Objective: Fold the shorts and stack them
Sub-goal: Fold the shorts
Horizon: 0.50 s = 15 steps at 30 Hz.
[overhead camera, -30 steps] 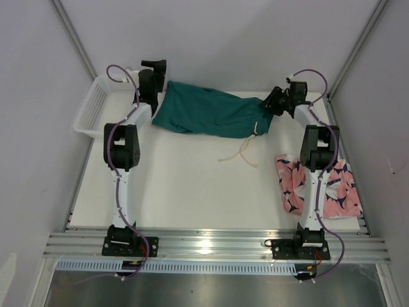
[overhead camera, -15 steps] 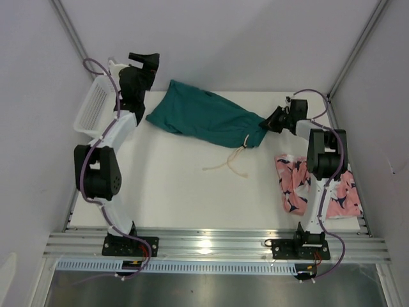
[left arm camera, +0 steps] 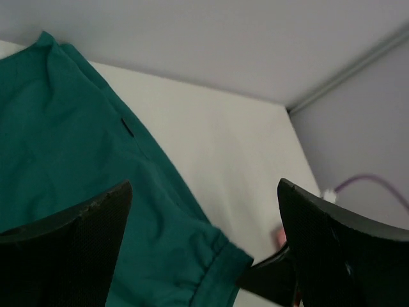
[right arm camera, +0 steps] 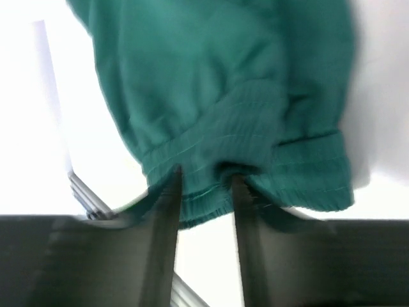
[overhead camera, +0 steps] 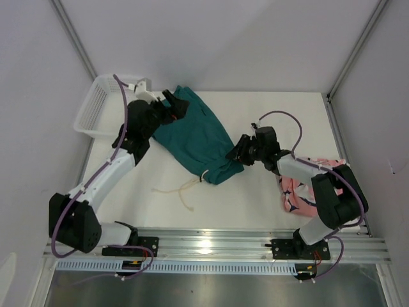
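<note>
The dark teal shorts lie diagonally across the table, waistband end nearest me, with the pale drawstring trailing off to the left. My right gripper is at that waistband. In the right wrist view the gripper has its fingers partly apart, and the teal waistband lies loosely across the tips. My left gripper hovers wide open over the far end of the shorts; teal cloth shows between its fingers. The pink shark-print shorts lie flat under the right arm.
A white mesh basket stands at the back left corner, beside the left arm. Grey walls close in the table on three sides. An aluminium rail runs along the near edge.
The teal shorts went from lying across the back to lying diagonally toward the middle, dragged by the right gripper, whose jaws have since parted. The left arm swung out, then back over the far end.
</note>
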Tool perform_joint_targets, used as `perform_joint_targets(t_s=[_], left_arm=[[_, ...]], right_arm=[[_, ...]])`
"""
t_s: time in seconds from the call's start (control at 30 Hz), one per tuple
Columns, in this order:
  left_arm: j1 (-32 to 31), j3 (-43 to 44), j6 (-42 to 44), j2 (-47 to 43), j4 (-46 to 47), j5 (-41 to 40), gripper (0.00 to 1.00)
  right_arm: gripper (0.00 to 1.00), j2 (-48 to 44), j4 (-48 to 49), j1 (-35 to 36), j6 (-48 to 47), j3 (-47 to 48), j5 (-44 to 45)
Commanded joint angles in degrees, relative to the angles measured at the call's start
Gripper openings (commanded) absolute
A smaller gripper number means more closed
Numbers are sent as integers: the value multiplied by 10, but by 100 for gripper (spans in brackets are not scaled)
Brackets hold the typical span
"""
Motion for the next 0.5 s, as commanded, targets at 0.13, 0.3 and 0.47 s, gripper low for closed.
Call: perform_joint_targets(t_s=[0.13,0.3,0.47], left_arm=[[-123,-123,171,-119,-101,-23,94],[-246,-183,199,-151,-137,-96,95],[-340,-212,219,-137,-143,-195,96]], right_arm=[[58,-70,-9,46,14,-28,48],[63,-85,-4,52,17,-48,43],[63,-78,3,48,15,-57,50]])
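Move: The left hand is high over the green shorts, their middle about 4 cm ahead, 4 cm right and 29 cm below. It goes for the waistband end by the drawstring, some 13 cm back, 12 cm right and 28 cm down. The drawstring lies about 20 cm back and 2 cm right of the left hand. From the right hand the waistband's middle lies about 5 cm back, 5 cm left and 8 cm below. Bring the wide-open left gripper back about 18 cm and down some 14 cm, drifting right, towards the drawstring end of the waistband. Raise its left side and swing it clockwise so the fingers point more right and down. Meanwhile spread the right fingers wider and ease that hand back about 4 cm above the waistband. ##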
